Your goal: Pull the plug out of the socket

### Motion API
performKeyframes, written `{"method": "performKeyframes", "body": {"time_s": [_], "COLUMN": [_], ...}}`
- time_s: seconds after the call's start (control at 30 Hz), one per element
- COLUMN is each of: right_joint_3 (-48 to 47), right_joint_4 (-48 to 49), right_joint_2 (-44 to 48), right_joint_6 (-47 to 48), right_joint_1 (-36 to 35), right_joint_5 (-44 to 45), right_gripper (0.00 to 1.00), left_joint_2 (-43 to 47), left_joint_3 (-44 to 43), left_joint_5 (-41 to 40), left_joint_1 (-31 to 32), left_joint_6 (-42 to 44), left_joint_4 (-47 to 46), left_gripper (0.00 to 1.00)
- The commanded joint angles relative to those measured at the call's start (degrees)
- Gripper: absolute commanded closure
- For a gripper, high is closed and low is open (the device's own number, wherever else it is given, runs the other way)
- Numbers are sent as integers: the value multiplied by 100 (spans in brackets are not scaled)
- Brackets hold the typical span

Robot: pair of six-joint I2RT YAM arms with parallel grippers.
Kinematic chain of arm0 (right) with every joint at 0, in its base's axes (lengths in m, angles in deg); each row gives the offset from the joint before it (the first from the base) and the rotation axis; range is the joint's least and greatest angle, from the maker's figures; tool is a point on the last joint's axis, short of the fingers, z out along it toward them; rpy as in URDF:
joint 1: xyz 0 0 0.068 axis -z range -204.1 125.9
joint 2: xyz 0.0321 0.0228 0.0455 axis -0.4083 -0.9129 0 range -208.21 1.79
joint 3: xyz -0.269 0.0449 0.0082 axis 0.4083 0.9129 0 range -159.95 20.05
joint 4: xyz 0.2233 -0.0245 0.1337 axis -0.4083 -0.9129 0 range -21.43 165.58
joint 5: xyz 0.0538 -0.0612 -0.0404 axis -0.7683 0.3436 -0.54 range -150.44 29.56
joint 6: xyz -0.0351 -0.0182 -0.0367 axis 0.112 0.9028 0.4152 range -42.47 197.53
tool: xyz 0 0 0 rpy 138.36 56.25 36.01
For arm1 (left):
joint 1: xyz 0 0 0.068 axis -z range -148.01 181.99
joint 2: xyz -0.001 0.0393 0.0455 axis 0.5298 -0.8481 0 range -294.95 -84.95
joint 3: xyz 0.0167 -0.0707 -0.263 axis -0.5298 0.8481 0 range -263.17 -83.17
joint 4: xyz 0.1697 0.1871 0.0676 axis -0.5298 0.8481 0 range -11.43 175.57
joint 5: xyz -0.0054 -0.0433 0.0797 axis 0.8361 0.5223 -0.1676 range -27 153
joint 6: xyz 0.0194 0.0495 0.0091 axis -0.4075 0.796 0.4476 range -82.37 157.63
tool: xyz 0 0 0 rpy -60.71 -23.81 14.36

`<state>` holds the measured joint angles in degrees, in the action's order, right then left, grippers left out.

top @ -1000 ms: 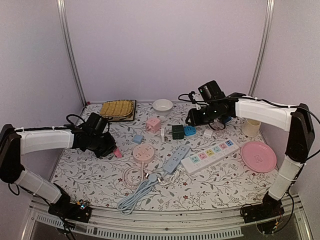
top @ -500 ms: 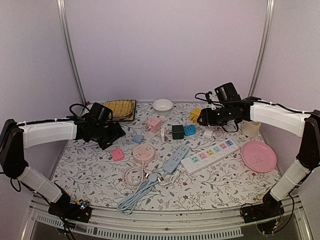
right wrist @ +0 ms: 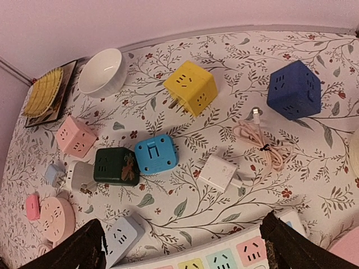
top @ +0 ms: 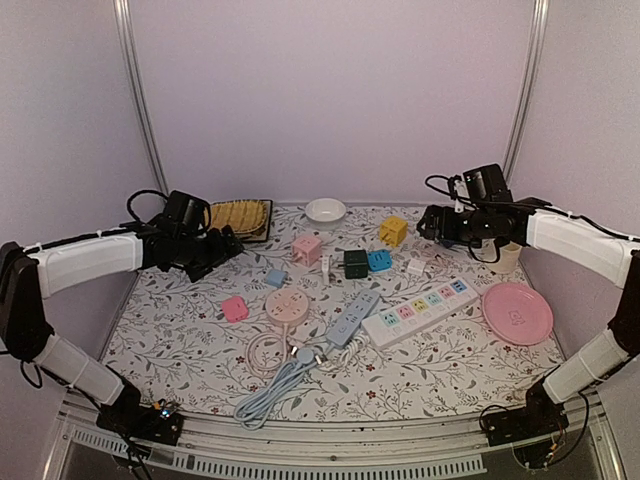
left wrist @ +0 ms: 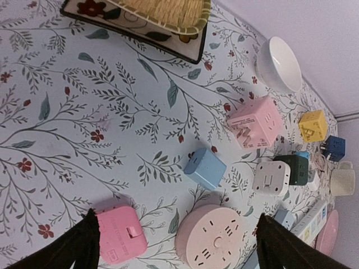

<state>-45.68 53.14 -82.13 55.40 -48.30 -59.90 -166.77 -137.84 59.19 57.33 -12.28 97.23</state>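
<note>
A flat pink plug (top: 234, 308) (left wrist: 115, 235) lies on the floral tablecloth, apart from the round pink socket (top: 287, 306) (left wrist: 216, 244) to its right. A yellow cube socket (top: 393, 231) (right wrist: 190, 87) with bare prongs rests at the back. My left gripper (top: 222, 243) (left wrist: 175, 216) hovers open at the far left, above and behind the pink plug, holding nothing. My right gripper (top: 432, 222) (right wrist: 180, 218) is open and empty, to the right of the yellow cube.
A white power strip (top: 420, 311) and a blue-grey strip (top: 355, 315) with its cable lie in the middle. Pink (top: 307, 248), green (top: 355, 263) and blue (top: 379, 261) cubes stand nearby. Behind are a bowl (top: 325, 210) and a woven tray (top: 236, 218). A cup (top: 503, 256) and a plate (top: 517, 312) sit right.
Both grippers have opened and drawn back and outward. The left one has left the pink plug on the cloth. The right one has moved away from the yellow cube.
</note>
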Motion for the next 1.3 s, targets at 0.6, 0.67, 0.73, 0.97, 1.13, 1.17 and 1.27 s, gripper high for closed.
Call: {"method": "performKeyframes", "body": {"time_s": [0.6,0.67,0.73,0.97,1.13,1.17,1.27], "right_joint_3": [2896,3104,3378,4430,4971,5079,5274], "right_joint_4": [3588,3949,4413,5999,6932,7185,7751], "right_joint_2": [1251,1272,1376,1626,1308,1183,1131], "right_joint_6": [544,759,959,1269,1411,1461,1788], "right_joint_1": [1625,1632,1652,1912,1990,1990,1986], "right_joint_5": [1218,1434,1500,1441,1314,1300,1468], "right_gripper": [1,1,0,1,1,1,2], "left_joint_2": [741,805,942,1666,1883,1915,2067], "left_joint_3": [438,637,863,1985,2282,2335,2613], "left_joint_5": [-302,-385,-615,-877,-1202,-1310,-1523], "left_joint_1": [-1169,-1215,-1227,-1263,-1282,-1286,-1296], "left_joint_6": [1615,1880,1963,2420,2649,2659,2845], "left_joint_4": [-1204,-1471,-1642,-2910,-2897,-2883,-3161], "left_gripper": [3,3,3,3,3,3,3]}}
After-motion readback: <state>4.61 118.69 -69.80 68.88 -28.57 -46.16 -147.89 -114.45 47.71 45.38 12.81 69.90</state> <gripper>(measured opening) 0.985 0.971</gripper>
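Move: The pink plug I have let go of lies about 8 cm back from my left hand and 10 below, neither left nor right; the small blue cube sits roughly 11 cm to that hand's right, nearly level. From my right hand the dark green plug is some 15 cm left, 4 back and 14 below, the blue adaptor about 8 left and 3 back, and the beige cup some 23 cm right and 2 back. Both my hands, already empty and open, draw apart to the sides. My right sweeps some 19 cm right, away from the dark green plug towards the cup, sinking and easing back late as it turns clockwise and its fingers tip up; my left swings about 12 cm left, rising first with a brief reach forward and back, its fingers also levelling by some 25 degrees. ##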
